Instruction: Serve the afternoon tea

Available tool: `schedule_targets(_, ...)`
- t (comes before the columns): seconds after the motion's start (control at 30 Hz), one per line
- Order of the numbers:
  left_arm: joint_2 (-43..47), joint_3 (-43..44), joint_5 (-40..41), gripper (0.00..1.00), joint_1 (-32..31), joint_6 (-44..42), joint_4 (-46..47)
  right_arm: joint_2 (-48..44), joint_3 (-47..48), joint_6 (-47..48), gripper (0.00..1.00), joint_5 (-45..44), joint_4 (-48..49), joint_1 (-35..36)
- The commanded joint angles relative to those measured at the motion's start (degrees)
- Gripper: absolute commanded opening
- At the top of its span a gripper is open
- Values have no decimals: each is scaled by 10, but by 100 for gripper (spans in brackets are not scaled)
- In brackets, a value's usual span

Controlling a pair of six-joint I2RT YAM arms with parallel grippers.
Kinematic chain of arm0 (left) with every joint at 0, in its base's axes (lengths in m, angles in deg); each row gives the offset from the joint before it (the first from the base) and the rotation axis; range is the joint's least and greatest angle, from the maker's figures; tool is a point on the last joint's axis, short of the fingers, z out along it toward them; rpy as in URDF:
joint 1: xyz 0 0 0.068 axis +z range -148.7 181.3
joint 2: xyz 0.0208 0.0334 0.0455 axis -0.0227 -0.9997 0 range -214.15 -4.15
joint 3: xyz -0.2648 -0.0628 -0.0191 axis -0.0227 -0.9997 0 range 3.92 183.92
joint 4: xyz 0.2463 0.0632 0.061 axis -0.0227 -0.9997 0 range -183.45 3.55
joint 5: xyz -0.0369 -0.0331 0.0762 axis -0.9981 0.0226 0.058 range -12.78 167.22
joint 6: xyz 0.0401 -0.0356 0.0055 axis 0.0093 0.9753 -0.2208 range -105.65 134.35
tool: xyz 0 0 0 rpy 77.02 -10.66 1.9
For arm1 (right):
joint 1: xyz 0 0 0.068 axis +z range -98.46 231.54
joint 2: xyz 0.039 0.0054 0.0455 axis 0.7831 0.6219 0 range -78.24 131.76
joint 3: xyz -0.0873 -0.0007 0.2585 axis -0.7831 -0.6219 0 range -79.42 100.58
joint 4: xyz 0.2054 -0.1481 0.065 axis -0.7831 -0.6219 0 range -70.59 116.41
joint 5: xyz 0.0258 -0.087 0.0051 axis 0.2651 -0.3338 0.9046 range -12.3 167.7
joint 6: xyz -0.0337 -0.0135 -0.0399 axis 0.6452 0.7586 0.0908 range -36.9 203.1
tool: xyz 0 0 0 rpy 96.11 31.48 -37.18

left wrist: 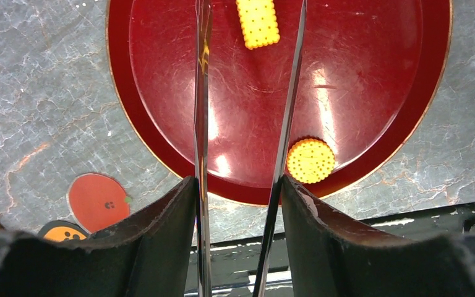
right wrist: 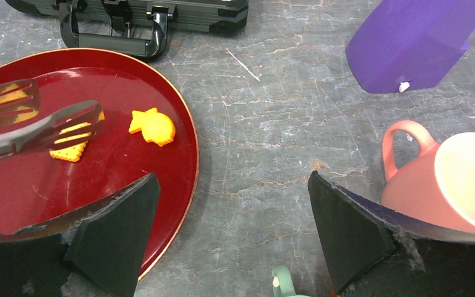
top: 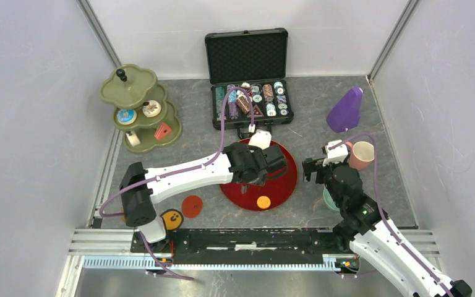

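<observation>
My left gripper [left wrist: 238, 185] is closing on metal tongs [left wrist: 201, 93] and hangs over the dark-red tray [left wrist: 359, 93]. The tong blades point across the tray, slightly apart, with nothing between them. On the tray lie a rectangular orange biscuit [left wrist: 258, 23], a round one [left wrist: 310, 160] and a fish-shaped one [right wrist: 153, 126]. My right gripper [right wrist: 232, 176] stands open above bare table, between the tray's rim [right wrist: 192, 154] and a pink cup [right wrist: 464, 179]. A teal cup's handle [right wrist: 282, 281] shows just below it. The olive-green stand [top: 137, 105] at the far left carries donuts and a cake slice.
An open black case of poker chips [top: 250, 102] stands behind the tray. A purple container [top: 345, 110] lies at the back right. A red-orange saucer [top: 192, 206] and an orange disc [top: 172, 219] lie by the left arm's base. Walls close in both sides.
</observation>
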Motion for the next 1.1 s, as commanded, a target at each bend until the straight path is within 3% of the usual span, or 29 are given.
schedule_targets(0.0,-4,29,18,58,-18,52,-2,-7,-1,1,98,-5,27,2)
schedule_targets(0.67,-67,54,31,48,-41,83,-51,-13,-1,0,98,0,27,2)
schedule_targets(1.07,-66,55,30,31,-42,71,-53,-13,-2,1,98,-1,27,2)
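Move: The left hand still grips the tongs, their open forked heads reaching forward and down around the rectangular biscuit, which lies about 8 cm ahead of this hand, 2 cm to its right and some 10 cm below. On the same red tray the fish biscuit lies about 11 cm ahead and 8 cm right, the round biscuit 3 cm back and 5 cm right. From the right hand the rectangular biscuit is roughly 17 cm left, 3 cm ahead and 10 cm down. The left hand keeps hold of the tongs and eases down about 2.5 cm while drawing back some 2 cm and a little to the right, rolling by only about 5 degrees, so that the tong heads sink to the tray on either side of the rectangular biscuit. It starts squeezing the tongs' arms together on the way and, once nearly still, squeezes further until the heads pinch the biscuit from both sides, the grip effort rising at the end. ##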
